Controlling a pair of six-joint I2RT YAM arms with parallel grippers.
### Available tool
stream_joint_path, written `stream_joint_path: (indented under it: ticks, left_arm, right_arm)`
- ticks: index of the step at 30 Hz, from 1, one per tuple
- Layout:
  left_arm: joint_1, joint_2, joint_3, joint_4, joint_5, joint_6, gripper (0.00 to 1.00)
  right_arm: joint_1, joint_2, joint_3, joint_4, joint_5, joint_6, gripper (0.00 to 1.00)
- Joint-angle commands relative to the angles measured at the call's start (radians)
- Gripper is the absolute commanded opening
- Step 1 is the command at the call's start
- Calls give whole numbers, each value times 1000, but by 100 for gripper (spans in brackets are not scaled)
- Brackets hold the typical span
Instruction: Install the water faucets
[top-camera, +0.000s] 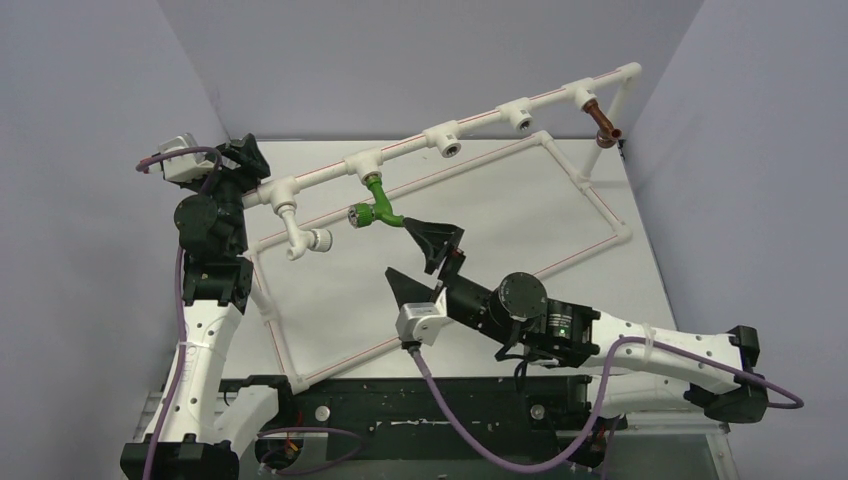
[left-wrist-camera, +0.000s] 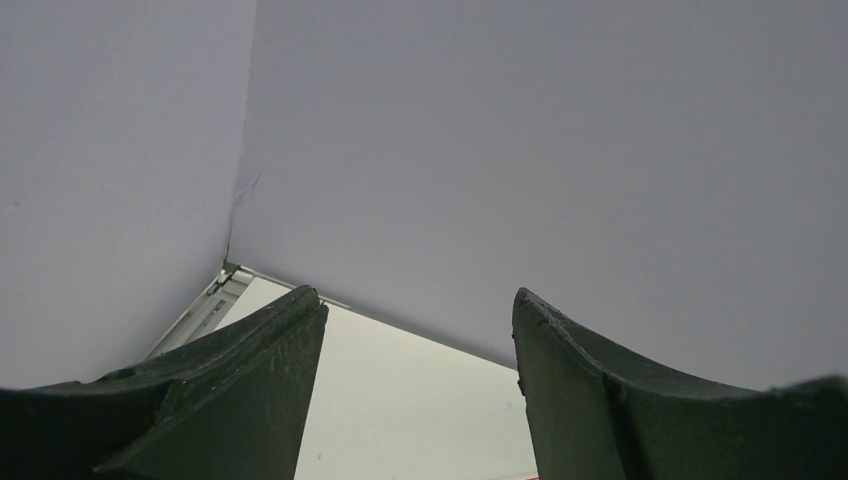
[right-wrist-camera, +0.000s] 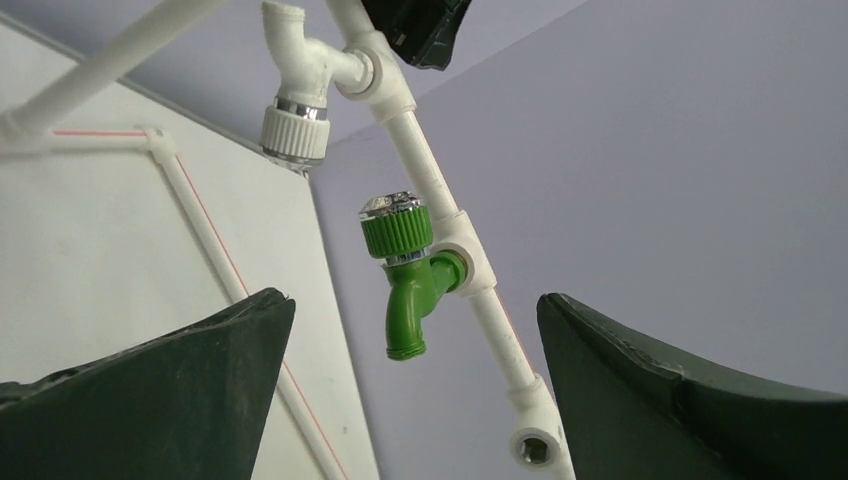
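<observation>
The bright green water faucet (top-camera: 376, 206) sits in a tee of the raised white pipe (top-camera: 480, 122), its spout pointing toward my right gripper. In the right wrist view the green faucet (right-wrist-camera: 408, 300) hangs just ahead, between the spread fingers and untouched. My right gripper (top-camera: 397, 246) is open and holds nothing. The reddish-brown faucet (top-camera: 604, 120) sits at the pipe's far right end. My left gripper (top-camera: 247, 160) stands open by the pipe's left end, and in the left wrist view this gripper (left-wrist-camera: 418, 295) has only wall and table between its fingers.
A white faucet (top-camera: 303, 238) hangs from the tee left of the green one. Two tees (top-camera: 447, 141) (top-camera: 519, 116) show bare sockets. The pipe frame's base rectangle (top-camera: 590, 190) lies on the table, with grey walls close on three sides.
</observation>
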Motion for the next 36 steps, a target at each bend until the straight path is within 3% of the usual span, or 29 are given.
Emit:
stream_joint_path:
  ticks: [1, 9, 23, 30, 36]
  left_arm:
    - [17, 71, -97, -338, 8, 25, 66]
    - [16, 77, -97, -337, 16, 22, 66]
    - [15, 75, -97, -337, 23, 21, 66]
    - [14, 73, -96, -339, 21, 21, 66]
    - [15, 71, -95, -340, 24, 22, 66]
  right_arm:
    - [8, 58, 16, 121, 150, -251, 98]
    - [1, 221, 0, 340, 314, -393, 94]
    - [-65, 384, 43, 514, 339, -412, 83]
    - [-67, 419, 77, 549, 336, -405, 66]
    - [-64, 439, 80, 606, 354, -401, 43]
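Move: The green faucet, already hanging from its tee, is about 11 cm ahead of the right hand, 6 cm to its left and some 3 cm lower. The white faucet is about 5 cm ahead of that hand and 21 cm to its left, at a similar height; the next empty tee lies some 22 cm ahead and 6 cm to its right. From the left hand, the green faucet lies about 24 cm to the right and 12 cm back, slightly lower. The green faucet is what the right hand reaches for: its open gripper goes forward about 10 cm, with some 5 cm to the left and a few down, easing up a little at the end. The wrist swings about 25 degrees clockwise, bringing the fingers round towards the pipe, and they close to about half open on either side of the faucet's body, below the knob. ##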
